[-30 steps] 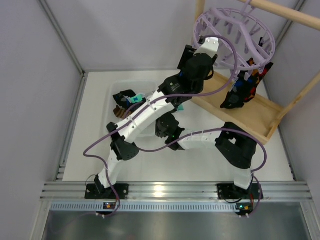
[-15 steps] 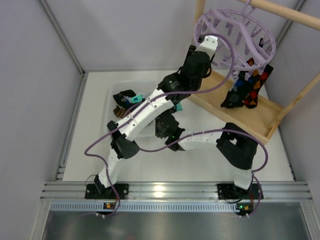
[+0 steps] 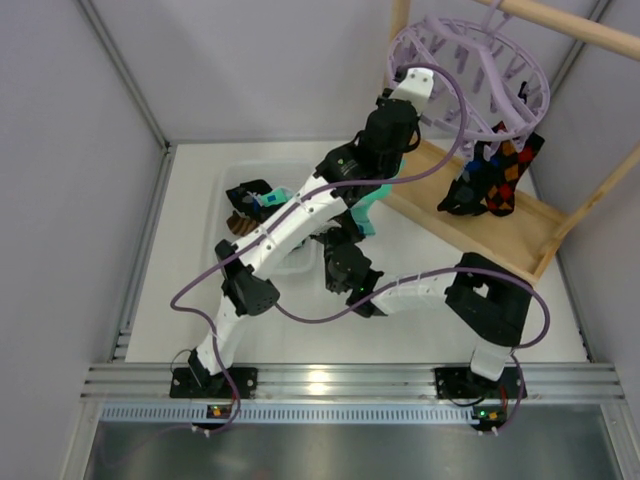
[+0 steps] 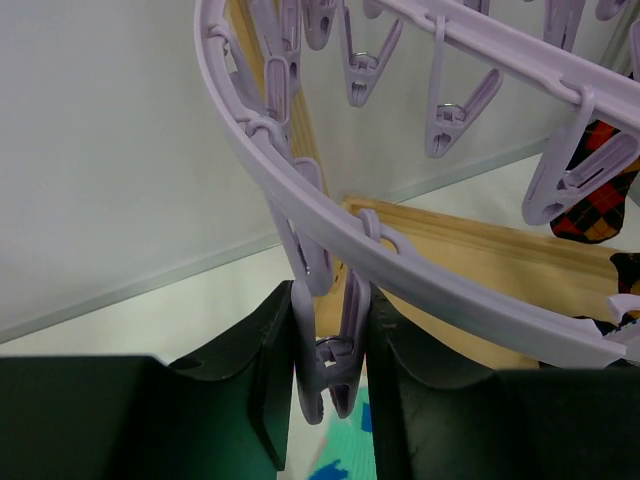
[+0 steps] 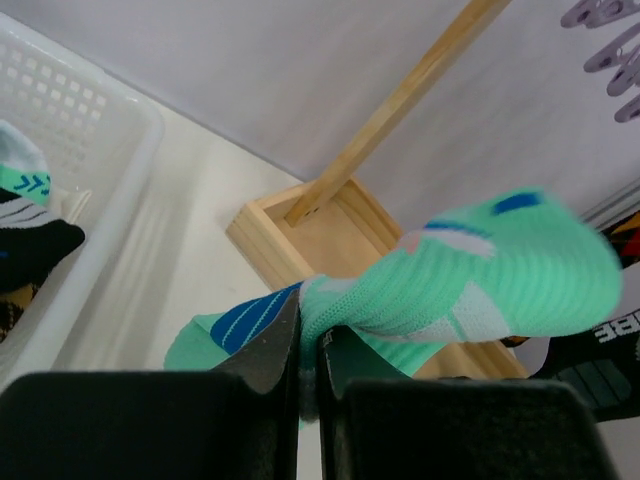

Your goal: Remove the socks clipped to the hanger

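The lavender hanger (image 3: 470, 70) hangs from the wooden frame; its rim also crosses the left wrist view (image 4: 420, 270). My left gripper (image 3: 400, 100) is at the ring's left edge, shut on a dangling clip peg (image 4: 330, 365) and squeezing its arms. A teal sock with blue spots (image 3: 368, 205) shows just below that peg's tips (image 4: 345, 455). My right gripper (image 3: 348, 245) is shut on this teal sock (image 5: 450, 280). Black socks with red-orange diamonds (image 3: 492, 180) stay clipped at the hanger's right side, one showing in the left wrist view (image 4: 595, 205).
A white basket (image 3: 232, 180) at the left holds several socks (image 3: 250, 205); its rim shows in the right wrist view (image 5: 100, 110). The wooden frame's tray base (image 3: 520, 240) lies under the hanger, with its upright post (image 5: 400, 100) beside it.
My left gripper has risen to the hanger's rim. My right arm has drawn nearer and lower with the teal sock, and more of the sock now shows below the left arm.
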Tool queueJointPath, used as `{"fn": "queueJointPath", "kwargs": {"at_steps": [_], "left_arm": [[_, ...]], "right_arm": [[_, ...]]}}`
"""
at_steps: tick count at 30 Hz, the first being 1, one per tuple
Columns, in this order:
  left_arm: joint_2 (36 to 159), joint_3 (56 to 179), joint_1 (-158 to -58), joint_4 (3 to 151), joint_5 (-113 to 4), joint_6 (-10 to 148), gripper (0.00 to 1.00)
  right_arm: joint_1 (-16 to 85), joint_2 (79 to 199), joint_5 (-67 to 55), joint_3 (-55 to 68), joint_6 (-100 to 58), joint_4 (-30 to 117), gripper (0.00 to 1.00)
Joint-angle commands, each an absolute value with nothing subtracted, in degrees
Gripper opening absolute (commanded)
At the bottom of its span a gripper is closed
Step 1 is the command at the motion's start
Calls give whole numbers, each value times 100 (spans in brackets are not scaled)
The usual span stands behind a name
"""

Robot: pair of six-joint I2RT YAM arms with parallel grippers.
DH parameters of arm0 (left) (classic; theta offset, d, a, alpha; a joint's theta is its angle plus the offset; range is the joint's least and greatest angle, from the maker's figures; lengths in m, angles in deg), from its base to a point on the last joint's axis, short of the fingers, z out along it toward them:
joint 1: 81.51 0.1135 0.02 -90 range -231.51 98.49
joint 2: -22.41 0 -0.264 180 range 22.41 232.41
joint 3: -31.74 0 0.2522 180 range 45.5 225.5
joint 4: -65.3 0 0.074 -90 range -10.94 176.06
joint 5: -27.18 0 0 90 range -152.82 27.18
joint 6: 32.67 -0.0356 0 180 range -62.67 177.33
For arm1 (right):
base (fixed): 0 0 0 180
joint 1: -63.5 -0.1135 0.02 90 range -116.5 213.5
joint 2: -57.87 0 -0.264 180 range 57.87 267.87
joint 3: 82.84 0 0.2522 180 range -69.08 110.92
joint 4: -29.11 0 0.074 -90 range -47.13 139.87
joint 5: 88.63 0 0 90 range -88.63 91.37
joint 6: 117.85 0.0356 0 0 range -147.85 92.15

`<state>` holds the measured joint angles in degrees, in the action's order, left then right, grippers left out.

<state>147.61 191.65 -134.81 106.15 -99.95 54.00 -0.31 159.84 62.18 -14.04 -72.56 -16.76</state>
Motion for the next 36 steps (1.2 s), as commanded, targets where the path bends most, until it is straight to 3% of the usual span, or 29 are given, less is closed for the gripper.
{"fn": "queueJointPath", "kwargs": {"at_steps": [1,3,6,7,10,15,19,24,30,36], "left_arm": [[14581,19185,-13460,10323,-9939,5425,14],[14405,18949,-13460,10332,-9921,5530,25],[14072,18649,-13460,10332,-9886,5662,52],[13958,18431,-13460,10332,-9886,5680,65],[13466,17895,-13469,10341,-10044,5715,82],[12420,16787,-13477,10358,-10535,6058,98],[11296,15434,-13477,10393,-11624,6172,98],[9573,13818,-13460,10797,-13206,6742,98],[7755,12708,-13460,11737,-13226,7577,98],[6715,12065,-13460,12036,-12436,7588,98]], "right_arm": [[-215,15412,6210,-1766,-6882,-2182,0],[-294,15157,6123,-2168,-6382,-1954,0],[-321,14393,5605,-2818,-5293,-1058,0],[-321,14182,5334,-2987,-5064,-813,0],[-312,13034,4868,-3550,-4167,66,0],[390,12037,3347,-3771,-3093,1482,0],[927,11781,2302,-3341,-2935,2308,0],[1367,12342,1394,-2331,-2829,2415,0],[1446,13932,560,-425,-2820,2643,0],[1376,16295,-4,2097,-2442,3223,0]]}}
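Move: The right hand holds the mint sock, already off the hanger; the bin with the collected socks is centred some 22 cm to its left, 10 cm farther out and 19 cm lower. The left fingers still squeeze an empty clothespin, and from them the hanger's centre is about 11 cm to the right, 5 cm ahead and 2 cm above, with the last hanging socks roughly 18 cm right, 3 cm farther out and 14 cm below. The left fingers open wide and let go of the clothespin with a dip of about 2 cm, then the hand swings away from the hanger, about 36 cm left and 21 cm back, turning counter-clockwise. Keeping the mint sock pinched, the right hand first draws back and to the right some 7 cm each way with a slight dip, then reverses and sweeps about 17 cm left, 9 cm forward and 8 cm up to bring it over the bin's right side, its left side rolling up as it turns some 40 degrees counter-clockwise. ##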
